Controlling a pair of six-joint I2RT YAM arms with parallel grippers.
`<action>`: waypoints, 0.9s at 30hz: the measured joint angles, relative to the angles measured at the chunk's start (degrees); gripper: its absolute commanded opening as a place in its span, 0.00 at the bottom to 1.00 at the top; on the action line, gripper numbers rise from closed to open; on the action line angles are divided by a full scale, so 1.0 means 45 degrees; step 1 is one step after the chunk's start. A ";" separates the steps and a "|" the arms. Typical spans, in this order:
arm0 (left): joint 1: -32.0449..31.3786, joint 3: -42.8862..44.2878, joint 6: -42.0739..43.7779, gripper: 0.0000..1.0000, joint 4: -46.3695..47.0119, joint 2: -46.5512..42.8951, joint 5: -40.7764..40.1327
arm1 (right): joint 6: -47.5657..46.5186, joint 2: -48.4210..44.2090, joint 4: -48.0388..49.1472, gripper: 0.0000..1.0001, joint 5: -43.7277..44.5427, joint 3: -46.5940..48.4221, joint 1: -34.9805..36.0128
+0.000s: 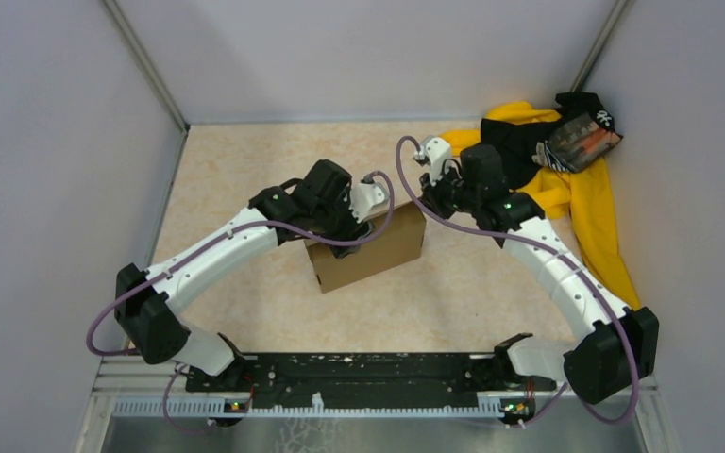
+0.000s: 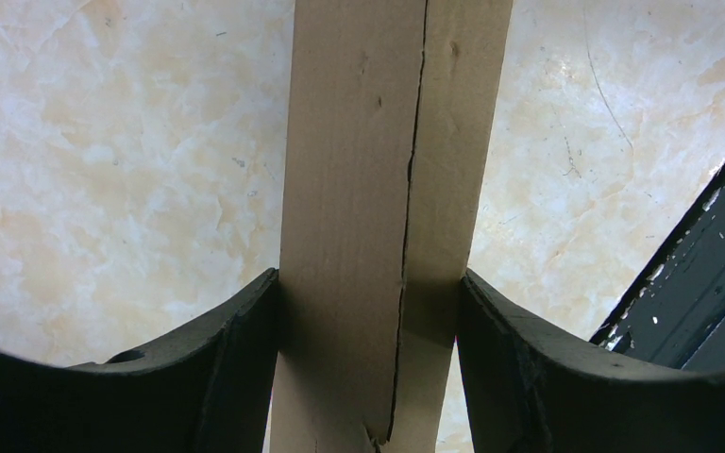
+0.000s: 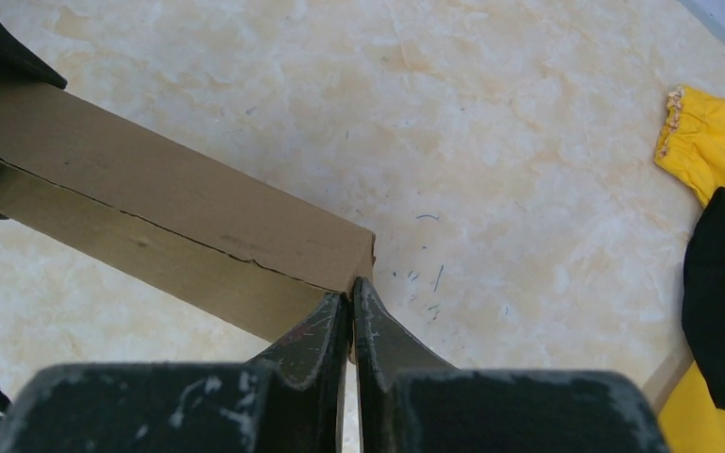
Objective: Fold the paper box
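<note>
The paper box (image 1: 368, 250) stands on its long edge in the middle of the table, a plain brown flat carton with a seam along its upper face. My left gripper (image 1: 363, 222) straddles its left part from above. In the left wrist view both black fingers (image 2: 236, 349) press against the two sides of the box (image 2: 378, 189), shut on it. My right gripper (image 1: 427, 203) is at the box's right end. In the right wrist view its tips (image 3: 352, 283) are closed together on the end edge of the box (image 3: 151, 198), right where the seam ends.
A yellow-and-black cloth pile (image 1: 585, 189) lies at the back right, close behind the right arm, and shows at the right edge (image 3: 717, 245) of the right wrist view. The black base rail (image 1: 368, 373) runs along the near edge. Grey walls enclose the table on three sides.
</note>
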 measured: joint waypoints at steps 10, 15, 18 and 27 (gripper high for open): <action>-0.0034 0.0019 0.0000 0.53 -0.0024 0.0019 -0.0039 | 0.0049 0.0019 -0.0223 0.17 0.0209 0.0058 0.0165; -0.0039 0.0019 0.0005 0.53 -0.0015 0.0019 -0.0053 | 0.0078 -0.0155 -0.0034 0.25 0.0262 -0.0238 0.0253; -0.0058 0.0019 0.0005 0.53 -0.0015 0.0024 -0.0073 | 0.0087 -0.0291 0.0141 0.26 0.0311 -0.0457 0.0282; -0.0083 0.0019 0.0024 0.53 -0.0010 0.0024 -0.0078 | 0.0185 -0.0753 0.0782 0.29 0.0661 -0.1350 0.0321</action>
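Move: The right hand's nearly shut fingertips are on the paper box's upper right corner, where two cardboard edges meet, level with the hand point and perhaps 1 cm below it. The middle of the upright box lies about 13 cm left of this hand, 5 cm back and 11 cm down; the yellow sleeve is roughly 17 cm ahead and 11 cm right, on the table some 22 cm below. From the left hand, that corner is about 17 cm right, 9 cm ahead and 4 cm up. Down and back towards its base, the right hand eases its fingertips about 2 cm along the box's right end, parting them to about a quarter open on either side of the corner's cardboard edges, with hardly any turn of the wrist. The left hand stays where it is and keeps its wide hold across the thickness of the box. ##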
